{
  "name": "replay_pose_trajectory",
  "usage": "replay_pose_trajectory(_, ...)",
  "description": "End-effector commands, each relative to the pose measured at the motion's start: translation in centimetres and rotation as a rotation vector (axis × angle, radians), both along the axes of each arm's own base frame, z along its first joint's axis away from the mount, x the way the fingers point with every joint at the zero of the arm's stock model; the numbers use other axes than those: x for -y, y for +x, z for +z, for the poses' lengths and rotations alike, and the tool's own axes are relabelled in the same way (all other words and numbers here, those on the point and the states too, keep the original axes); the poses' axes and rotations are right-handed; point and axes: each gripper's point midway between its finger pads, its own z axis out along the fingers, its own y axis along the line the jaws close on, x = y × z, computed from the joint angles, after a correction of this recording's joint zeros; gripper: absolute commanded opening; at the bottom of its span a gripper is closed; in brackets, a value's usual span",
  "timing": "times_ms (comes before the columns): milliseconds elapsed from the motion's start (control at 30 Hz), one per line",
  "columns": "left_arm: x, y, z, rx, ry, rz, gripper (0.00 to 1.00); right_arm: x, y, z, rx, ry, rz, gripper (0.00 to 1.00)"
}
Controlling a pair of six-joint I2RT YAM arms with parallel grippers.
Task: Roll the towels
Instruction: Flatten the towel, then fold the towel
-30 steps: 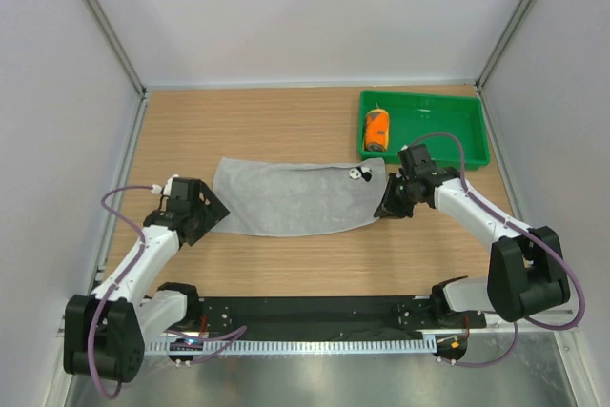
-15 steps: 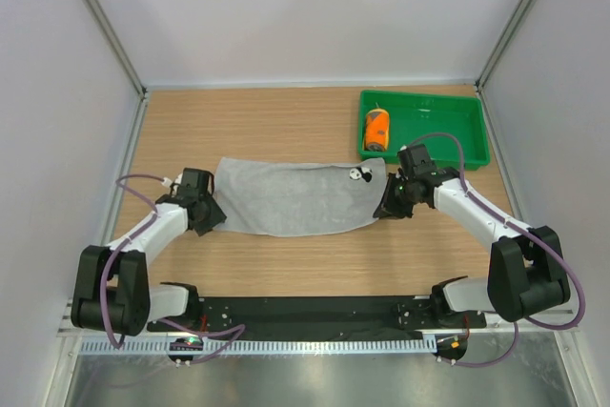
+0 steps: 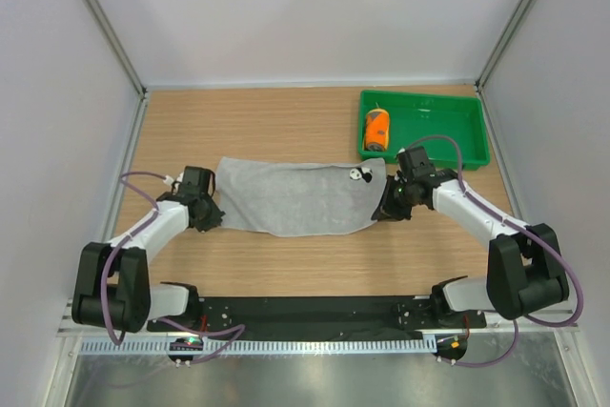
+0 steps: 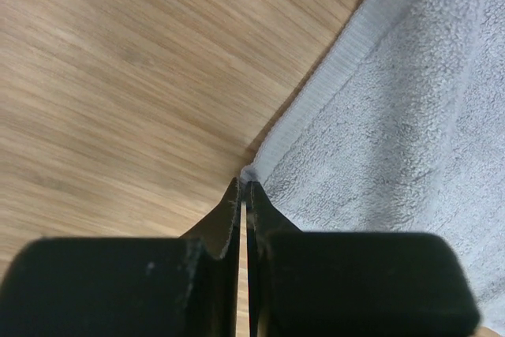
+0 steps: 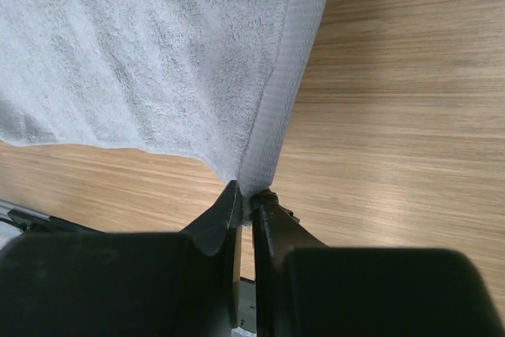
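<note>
The light grey towel [image 3: 295,199] lies spread flat across the middle of the table. My left gripper [image 3: 212,216] is at its near-left corner, and in the left wrist view the left gripper [image 4: 245,184] is shut with the grey towel [image 4: 410,116] corner pinched at its very tips. My right gripper [image 3: 384,209] is at the near-right corner. The right wrist view shows the right gripper [image 5: 246,196] shut on the grey towel's [image 5: 158,53] hemmed corner, which is raised slightly. The orange towel [image 3: 377,128] lies rolled in the tray.
The green plastic tray [image 3: 419,94] stands at the back right, just beyond the right arm. A small black-and-white thing [image 3: 358,175] rests on the grey towel's far-right corner. White walls close in the table on three sides.
My left gripper has moved in to the grey towel's near-left corner and gone from open to shut there. The right gripper has stayed shut on its corner, almost unmoved.
</note>
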Motion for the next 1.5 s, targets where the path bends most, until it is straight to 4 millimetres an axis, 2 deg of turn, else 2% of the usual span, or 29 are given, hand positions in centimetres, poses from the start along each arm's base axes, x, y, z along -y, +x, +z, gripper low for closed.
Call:
replay_pose_trajectory(0, -0.1, 0.2, 2.2, 0.049, 0.002, 0.008, 0.0, -0.4, -0.2, 0.0, 0.011, 0.02, 0.021, 0.01)
replay_pose_trajectory(133, 0.3, -0.2, 6.2, 0.147, -0.046, 0.024, 0.0, -0.1, -0.8, 1.3, 0.049, 0.025, 0.011, 0.01)
replay_pose_trajectory(167, 0.4, -1.0, 7.2, 0.152, -0.06, 0.02, 0.0, 0.0, -1.0, 1.6, 0.054, 0.028, 0.004, 0.01)
replay_pose_trajectory(233, 0.5, -1.2, 9.0, 0.181, -0.071, 0.014, 0.0, 0.2, -1.7, 2.5, 0.061, 0.028, -0.002, 0.01)
replay_pose_trajectory(267, 0.4, -1.7, 10.0, 0.206, -0.074, 0.012, 0.0, 0.3, -1.7, 3.6, 0.096, 0.036, -0.007, 0.01)
replay_pose_trajectory(400, 0.4, -4.0, 12.5, 0.243, -0.097, 0.013, 0.0, 1.2, -3.2, 5.8, 0.139, 0.029, -0.024, 0.01)
replay_pose_trajectory(533, 0.8, -5.1, 14.3, 0.266, -0.133, 0.012, 0.0, 1.8, -5.1, 5.0, 0.091, 0.017, -0.032, 0.01)
replay_pose_trajectory(667, 0.4, -6.2, 16.0, 0.306, -0.125, 0.011, 0.0, 2.0, -6.0, 4.6, 0.076, 0.022, -0.051, 0.01)
replay_pose_trajectory(800, -0.5, -6.4, 16.5, 0.317, -0.077, 0.007, 0.0, 2.3, -5.4, 5.2, 0.103, 0.011, -0.078, 0.01)
replay_pose_trajectory(833, -0.5, -6.2, 16.2, 0.299, -0.071, 0.006, 0.0, 2.1, -5.2, 4.8, 0.077, 0.008, -0.075, 0.01)
replay_pose_trajectory(933, -0.1, -5.6, 15.5, 0.283, -0.079, -0.011, 0.0, 1.5, -4.1, 4.9, 0.069, 0.016, -0.055, 0.01)
replay_pose_trajectory(1033, 0.1, -4.4, 15.3, 0.285, -0.074, -0.02, 0.0, 0.9, -2.7, 4.9, 0.063, 0.022, -0.05, 0.01)
replay_pose_trajectory(1167, 0.2, -3.4, 13.6, 0.218, -0.054, -0.04, 0.0, 0.2, -1.4, 4.1, 0.019, 0.022, -0.03, 0.01)
replay_pose_trajectory(1233, 0.2, -2.6, 13.4, 0.228, -0.051, -0.043, 0.0, -0.2, -0.5, 4.3, 0.024, 0.038, -0.026, 0.01)
replay_pose_trajectory(1467, -0.2, 0.6, 13.1, 0.213, -0.022, -0.052, 0.0, -0.2, 2.6, 3.0, -0.026, 0.018, -0.032, 0.01)
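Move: The left gripper is shut on the grey towel's near left corner; the towel's middle lies about 6 cm ahead of it and 19 cm to its right, its far left corner some 16 cm straight ahead. The right gripper holds the near right corner, with the middle about 5 cm ahead and 18 cm to its left. From the right gripper, the panda patch is 11 cm ahead and 4 cm left, the orange roll 22 cm ahead and 1 cm left, and the green bin 22 cm ahead and 10 cm right. Keep both near corners pinched and whip the towel's near edge up and back: lift the left gripper about 15 cm while drawing it back, its fingertips tilting forward, and the right one only some 5 cm, drawing back as well. Then swing both forward again and lower, leaving the left still high and the right just above its starting height. ##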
